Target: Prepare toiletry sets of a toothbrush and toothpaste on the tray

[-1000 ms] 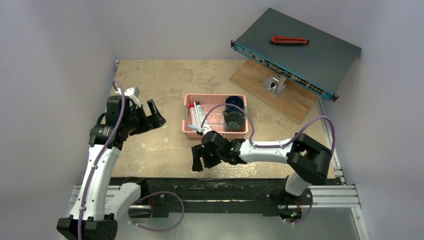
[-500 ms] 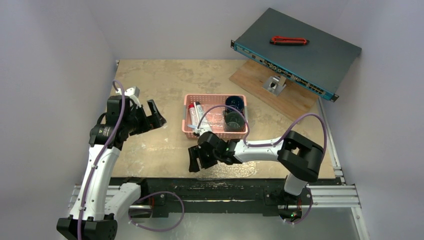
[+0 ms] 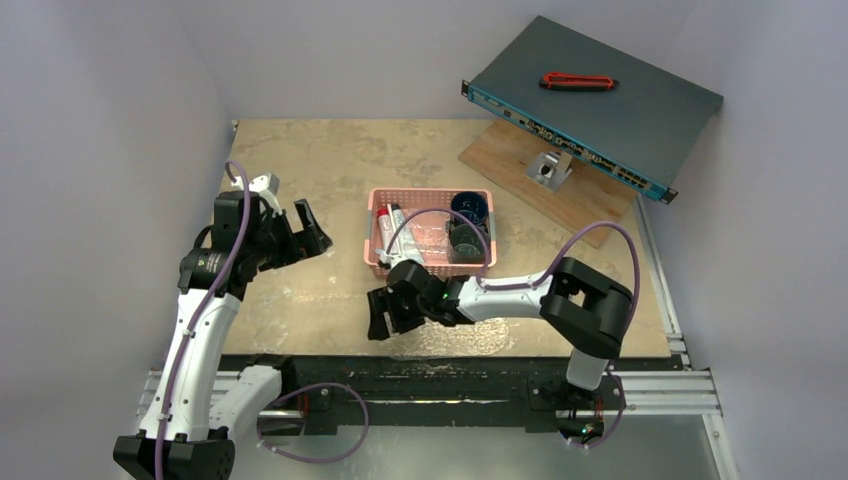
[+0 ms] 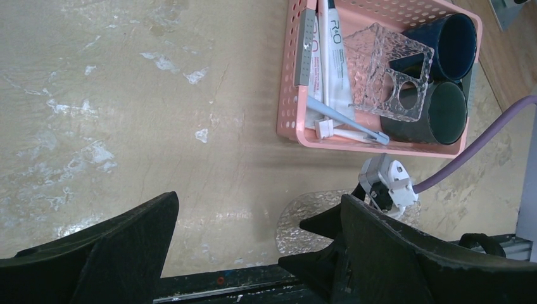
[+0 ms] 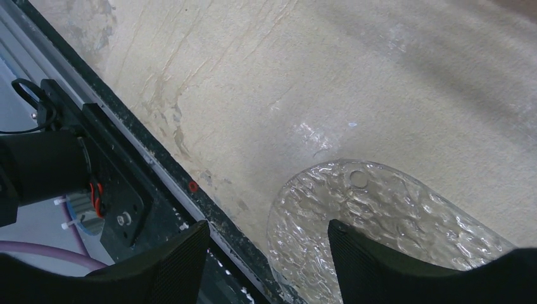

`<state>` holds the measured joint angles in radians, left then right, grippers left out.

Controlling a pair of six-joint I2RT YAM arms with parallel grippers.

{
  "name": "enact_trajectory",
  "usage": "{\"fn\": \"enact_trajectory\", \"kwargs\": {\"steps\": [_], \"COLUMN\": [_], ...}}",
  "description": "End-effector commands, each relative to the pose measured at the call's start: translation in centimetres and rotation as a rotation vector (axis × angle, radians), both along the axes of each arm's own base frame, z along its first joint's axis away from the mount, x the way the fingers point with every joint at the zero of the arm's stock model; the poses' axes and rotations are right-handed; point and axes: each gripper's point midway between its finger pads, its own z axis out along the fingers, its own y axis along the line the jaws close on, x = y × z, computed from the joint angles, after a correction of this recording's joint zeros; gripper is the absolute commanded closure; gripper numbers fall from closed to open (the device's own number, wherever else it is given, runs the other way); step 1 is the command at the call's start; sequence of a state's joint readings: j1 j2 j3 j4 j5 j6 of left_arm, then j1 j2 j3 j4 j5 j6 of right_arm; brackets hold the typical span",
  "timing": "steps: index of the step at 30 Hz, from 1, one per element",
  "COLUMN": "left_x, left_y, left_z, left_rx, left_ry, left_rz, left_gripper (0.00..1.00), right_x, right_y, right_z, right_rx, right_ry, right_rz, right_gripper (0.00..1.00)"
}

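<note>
The clear tray (image 3: 462, 342) lies flat at the table's near edge, its knobbly left end plain in the right wrist view (image 5: 386, 209) and the left wrist view (image 4: 304, 218). My right gripper (image 3: 383, 318) hangs open over that left end, one finger above the tray (image 5: 266, 269), nothing between the jaws. A light blue toothbrush (image 4: 345, 120), a white toothbrush (image 4: 342, 134) and toothpaste tubes (image 4: 334, 57) lie in the pink basket (image 4: 288, 95). My left gripper (image 3: 300, 232) stays open and empty left of the basket (image 4: 259, 253).
The pink basket (image 3: 372, 250) also holds two dark mugs (image 3: 466, 228) and a clear holder with holes (image 4: 392, 79). A tilted network switch (image 3: 590, 100) on a wooden board (image 3: 590, 205) fills the back right. The black rail (image 5: 158, 183) runs along the near edge.
My right gripper has slid a short way left along the near edge, over the tray's left part. The left arm has not moved.
</note>
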<state>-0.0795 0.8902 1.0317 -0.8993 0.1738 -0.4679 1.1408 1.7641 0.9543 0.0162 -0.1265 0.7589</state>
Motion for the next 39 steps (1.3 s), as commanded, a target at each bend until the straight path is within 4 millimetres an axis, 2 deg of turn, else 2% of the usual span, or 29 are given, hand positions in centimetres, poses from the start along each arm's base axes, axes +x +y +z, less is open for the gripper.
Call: {"fn": "enact_trajectory", "kwargs": {"steps": [1, 14, 22, 27, 31, 39], "left_x": [0.4, 0.4, 0.4, 0.4, 0.3, 0.3], "left_y": [0.2, 0.2, 0.3, 0.3, 0.1, -0.1], "left_z": [0.1, 0.1, 0.2, 0.2, 0.3, 0.4], "left_rx": [0.018, 0.022, 0.023, 0.022, 0.017, 0.008], "left_ry": [-0.022, -0.020, -0.024, -0.024, -0.031, -0.035], "left_rz": [-0.004, -0.002, -0.001, -0.002, -0.005, -0.015], "left_gripper": [0.01, 0.01, 0.01, 0.01, 0.01, 0.01], "right_x": [0.5, 1.2, 1.8, 2.6, 3.4, 5.9], "right_y": [1.2, 3.0, 3.5, 3.1, 2.4, -1.1], "right_z": [0.1, -0.2, 0.4, 2.2, 4.7, 9.4], "right_rx": [0.005, 0.002, -0.014, -0.028, -0.039, -0.124], "right_ry": [-0.022, -0.039, -0.063, -0.116, -0.173, -0.316], "right_rz": [0.014, 0.053, 0.067, 0.065, 0.043, -0.038], "right_gripper": [0.29, 0.29, 0.29, 0.28, 0.27, 0.27]}}
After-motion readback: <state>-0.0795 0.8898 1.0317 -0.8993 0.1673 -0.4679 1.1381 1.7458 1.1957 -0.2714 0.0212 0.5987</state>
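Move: My right fingertips are down on the left end of the clear tray; the tray's middle lies about 11 cm to my right and 1 cm back, just under fingertip height. The pink basket's middle is some 19 cm ahead and 8 cm right, with the toothpaste tubes about 20 cm straight ahead and the light blue toothbrush 15 cm straight ahead. From my left hand the tray's middle is roughly 25 cm right, 12 cm back and 19 cm down. With my right fingers still parted and their tips bearing on the clear tray, I keep dragging it left along the table's near edge, about 3 cm, easing forward as I go. Then I come back right by as much, lifting the tips off the tray some 5 cm, still drifting forward towards the basket while the hand tilts up about 10 degrees. ##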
